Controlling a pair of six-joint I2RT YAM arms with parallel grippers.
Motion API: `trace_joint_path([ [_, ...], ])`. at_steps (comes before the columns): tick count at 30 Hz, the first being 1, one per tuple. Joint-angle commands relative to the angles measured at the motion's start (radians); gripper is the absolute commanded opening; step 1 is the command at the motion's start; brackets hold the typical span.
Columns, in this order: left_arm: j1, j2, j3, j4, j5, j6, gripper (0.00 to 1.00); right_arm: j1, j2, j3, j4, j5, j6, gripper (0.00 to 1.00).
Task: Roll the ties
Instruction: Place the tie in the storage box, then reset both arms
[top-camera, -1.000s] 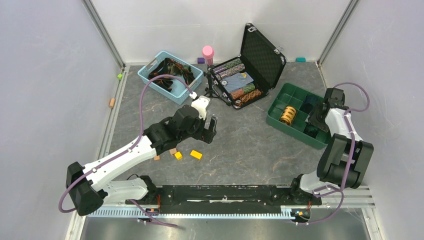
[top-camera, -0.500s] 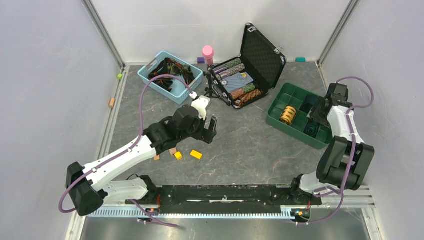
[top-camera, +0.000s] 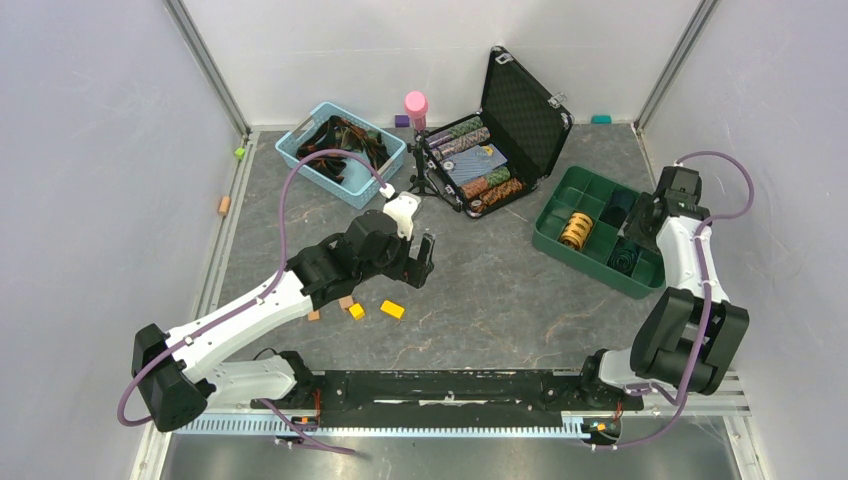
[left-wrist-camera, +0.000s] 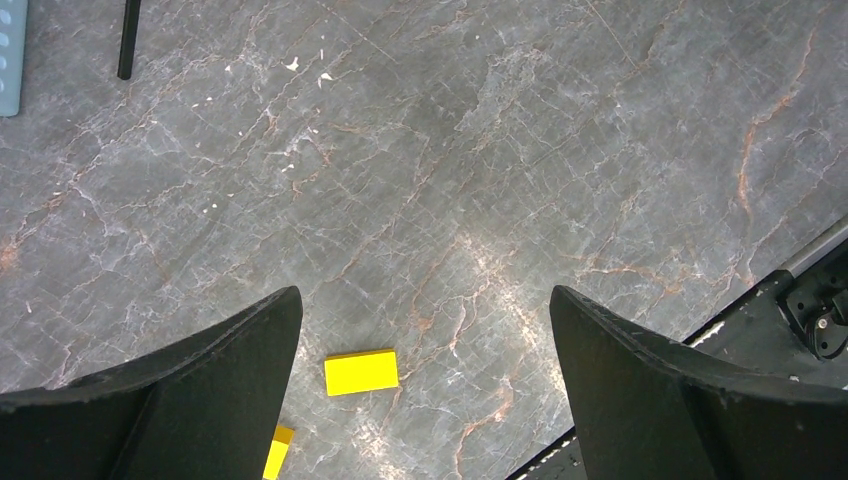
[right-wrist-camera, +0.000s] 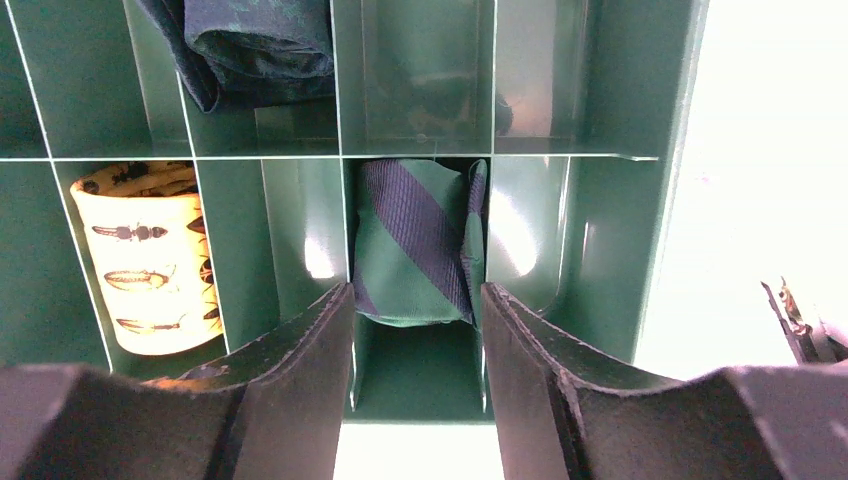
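Note:
Three rolled ties sit in compartments of the green tray (top-camera: 585, 264). They are a green-and-navy striped tie (right-wrist-camera: 415, 240), a yellow printed tie (right-wrist-camera: 145, 255) and a dark navy tie (right-wrist-camera: 260, 45). From above, the striped roll (top-camera: 627, 258) and the orange-yellow roll (top-camera: 574, 230) both show. My right gripper (right-wrist-camera: 417, 290) hovers open over the tray. Its fingertips flank the near end of the striped tie, which rests in its compartment. Loose ties (top-camera: 345, 140) lie tangled in the blue basket (top-camera: 300, 128). My left gripper (left-wrist-camera: 423, 292) is wide open above bare table and holds nothing.
An open black case of poker chips (top-camera: 480, 160) stands at the back centre beside a pink cylinder (top-camera: 415, 105). Small yellow blocks (top-camera: 392, 309) lie under the left gripper, and two yellow blocks show in its wrist view. The tray wall (right-wrist-camera: 600, 200) runs close to the right side wall.
My right gripper has pulled back and up from the tray's near compartments toward the far right, uncovering the striped roll. The left arm has not moved.

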Motion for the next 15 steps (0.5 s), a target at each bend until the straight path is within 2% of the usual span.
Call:
trace_joint_path([
  [1,0.006,-0.017,0.017,0.019,0.02,0.039,1.0,-0.001,-0.044,0.03,-0.006,0.004,-0.017,0.54],
  [9,0.006,-0.013,0.018,0.019,0.025,0.039,1.0,0.001,-0.027,-0.012,0.014,-0.006,-0.027,0.38],
  [15,0.006,-0.011,0.018,0.019,0.028,0.039,1.0,0.015,-0.031,-0.053,0.016,-0.007,-0.03,0.33],
])
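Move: The rolled green tie sits in its slot of the green storage box, about 6 cm below my right hand, some 1 cm ahead and 1 cm to the right. The yellow rolled tie lies about 7 cm ahead and 8 cm to the left of my right hand, and the dark blue tie some 11 cm ahead, neither left nor right. From my left hand, the green tie is about 8 cm ahead, 45 cm to the right and 14 cm lower. I narrow my right fingers from about half open to about a third, empty above the green tie already in its slot. My right hand first finishes its rise, barely half a centimetre, then turns and starts down and back over the tie, about 1 cm in each direction, the fingers still pointing steeply down. No touch on the tie can be seen. ##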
